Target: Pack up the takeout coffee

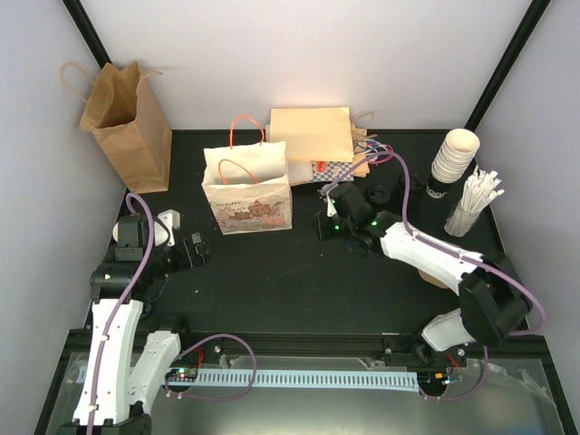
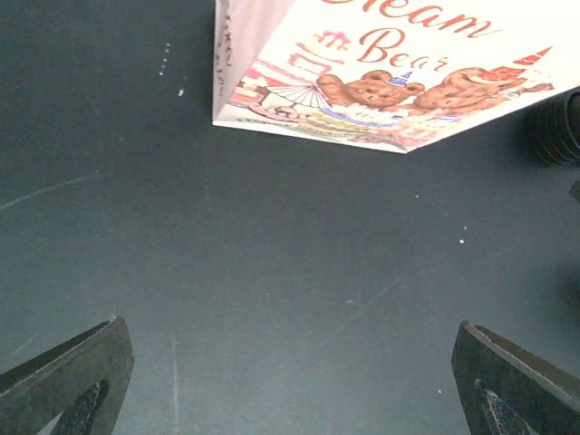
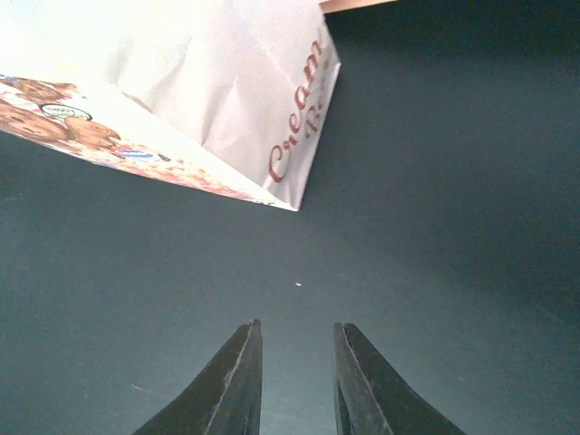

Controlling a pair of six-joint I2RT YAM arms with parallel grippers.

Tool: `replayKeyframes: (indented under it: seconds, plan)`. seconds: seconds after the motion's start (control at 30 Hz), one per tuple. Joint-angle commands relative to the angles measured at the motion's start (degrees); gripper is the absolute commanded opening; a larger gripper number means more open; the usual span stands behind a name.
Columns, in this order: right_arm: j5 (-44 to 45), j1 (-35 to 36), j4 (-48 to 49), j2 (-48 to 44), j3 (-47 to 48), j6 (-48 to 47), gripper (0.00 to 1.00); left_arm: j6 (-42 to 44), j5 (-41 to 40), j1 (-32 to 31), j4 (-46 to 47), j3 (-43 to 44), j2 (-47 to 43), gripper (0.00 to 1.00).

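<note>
The takeout coffee is out of view in all three views. A white gift bag with red handles and a bear print (image 1: 246, 195) stands open at mid table; its lower corner fills the top of the left wrist view (image 2: 381, 72) and of the right wrist view (image 3: 181, 100). My right gripper (image 1: 323, 225) hovers just right of that bag, its jaws a narrow gap apart (image 3: 296, 326) with nothing between them. My left gripper (image 1: 195, 249) hovers high at the left, jaws spread wide (image 2: 288, 333) over bare black tabletop, holding nothing.
A brown paper bag (image 1: 127, 127) stands open at the back left. Flat bags (image 1: 313, 136) lie stacked behind the white one. Loose black lids (image 1: 376, 193) (image 2: 555, 131) sit behind the right gripper. Stacked lidless cups (image 1: 453, 156) and white straws (image 1: 471, 204) stand at the far right.
</note>
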Motion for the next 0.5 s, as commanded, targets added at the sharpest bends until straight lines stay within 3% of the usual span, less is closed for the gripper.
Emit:
replayKeyframes:
  seconds: [0.0, 0.3, 0.37, 0.47]
  plan:
    - [8.43, -0.34, -11.11, -4.71, 3.42, -4.03, 0.27, 1.15, 5.34, 0.11, 3.43, -0.83, -0.39, 0.99]
    - [23.49, -1.09, -27.96, -11.83, 15.57, -5.04, 0.42, 6.24, 4.86, 0.08, 7.43, -2.85, -0.55, 0.99]
    - [21.71, -3.08, -25.43, -14.86, 14.58, -9.24, 0.67, 6.92, 5.53, 0.05, 8.02, -2.65, -0.38, 0.99]
    - [20.69, -7.35, -21.23, -18.76, 12.14, -9.24, 0.85, 8.79, 6.13, -0.27, 9.48, -1.75, -0.38, 0.99]
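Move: The printed Cream Bear bag stands upright about 23 cm to the right hand's left and 8 cm ahead, its middle roughly level with that hand. The near black lid stack is some 17 cm right and 13 cm ahead, the far one about 28 cm right and 14 cm ahead, both some 9 cm below. From the left hand, the bag's middle is about 17 cm ahead, 14 cm right and 8 cm lower. The right hand climbs about 13 cm and swings 9 cm right, away from the bag, its fingers opening. ##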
